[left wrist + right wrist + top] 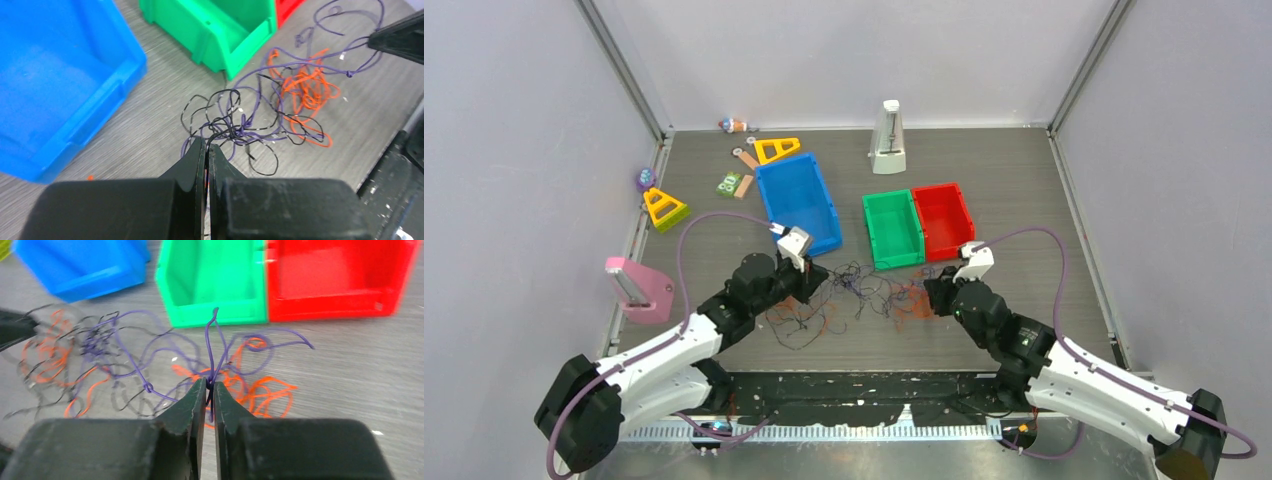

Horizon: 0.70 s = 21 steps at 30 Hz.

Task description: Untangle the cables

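The cables point(864, 290) lie as a loose tangle of thin orange, purple and black strands on the grey table between my two grippers. My left gripper point(206, 145) is shut on a black cable point(225, 120) at the tangle's left end, where black and purple strands knot together. My right gripper point(210, 383) is slightly open around a purple cable point(212, 340) that loops up out of its tips, above a pile of orange cable point(265, 395). In the top view the left gripper point(816, 272) and the right gripper point(932, 290) face each other across the tangle.
A blue bin point(799, 200), a green bin point(892, 228) and a red bin point(944, 218) stand just behind the tangle. A white metronome-shaped object point(887, 140) stands at the back. Yellow triangles point(664, 208) and small toys lie at the back left, and a pink holder point(637, 290) sits at the left edge.
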### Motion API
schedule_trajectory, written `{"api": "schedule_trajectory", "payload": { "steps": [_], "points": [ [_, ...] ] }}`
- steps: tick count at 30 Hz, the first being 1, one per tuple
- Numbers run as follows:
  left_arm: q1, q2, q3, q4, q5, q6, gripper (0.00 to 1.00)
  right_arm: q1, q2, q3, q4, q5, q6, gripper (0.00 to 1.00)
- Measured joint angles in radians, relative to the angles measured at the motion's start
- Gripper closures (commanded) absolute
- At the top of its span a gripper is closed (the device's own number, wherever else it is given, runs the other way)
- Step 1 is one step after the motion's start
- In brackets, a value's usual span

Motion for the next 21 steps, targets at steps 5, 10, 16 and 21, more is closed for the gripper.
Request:
{"api": "schedule_trajectory", "payload": {
  "steps": [5,10,16,21],
  "points": [
    [0.0,0.003,-0.007,0.051,0.105,0.002,1.0,-0.004,-0.006,-0.002,0.108,-0.227,-0.12,0.15],
    [0.0,0.003,-0.013,0.086,0.179,0.003,1.0,-0.004,0.056,0.0,0.202,-0.389,-0.18,0.16],
    [-0.001,-0.005,-0.032,0.13,0.242,0.003,1.0,-0.004,0.215,0.071,0.248,-0.483,-0.257,0.13],
    [-0.002,-0.039,-0.059,0.157,0.267,0.003,1.0,-0.004,0.357,0.121,0.335,-0.52,-0.308,0.11]
  ]
}}
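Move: The black-and-purple tangle hangs about 15 cm to the right gripper's left, 2 cm farther out and some 6 cm lower. From the right gripper, the orange cable bundle is about 3 cm left, level fore and aft, and 9 cm below. The green bin is roughly 13 cm ahead and 7 cm left, the red bin 15 cm ahead and 5 cm right. From the left gripper, which holds a black strand, the tangle is about 6 cm right, 1 cm ahead and 5 cm down. Spread the right fingers wide to let go of the purple cable and swing that gripper about 11 cm left towards the tangle, slightly higher, turning it some 35 degrees counter-clockwise. Keep the left fingers shut on the black strand and ease them back, right and a little up, turning clockwise. ##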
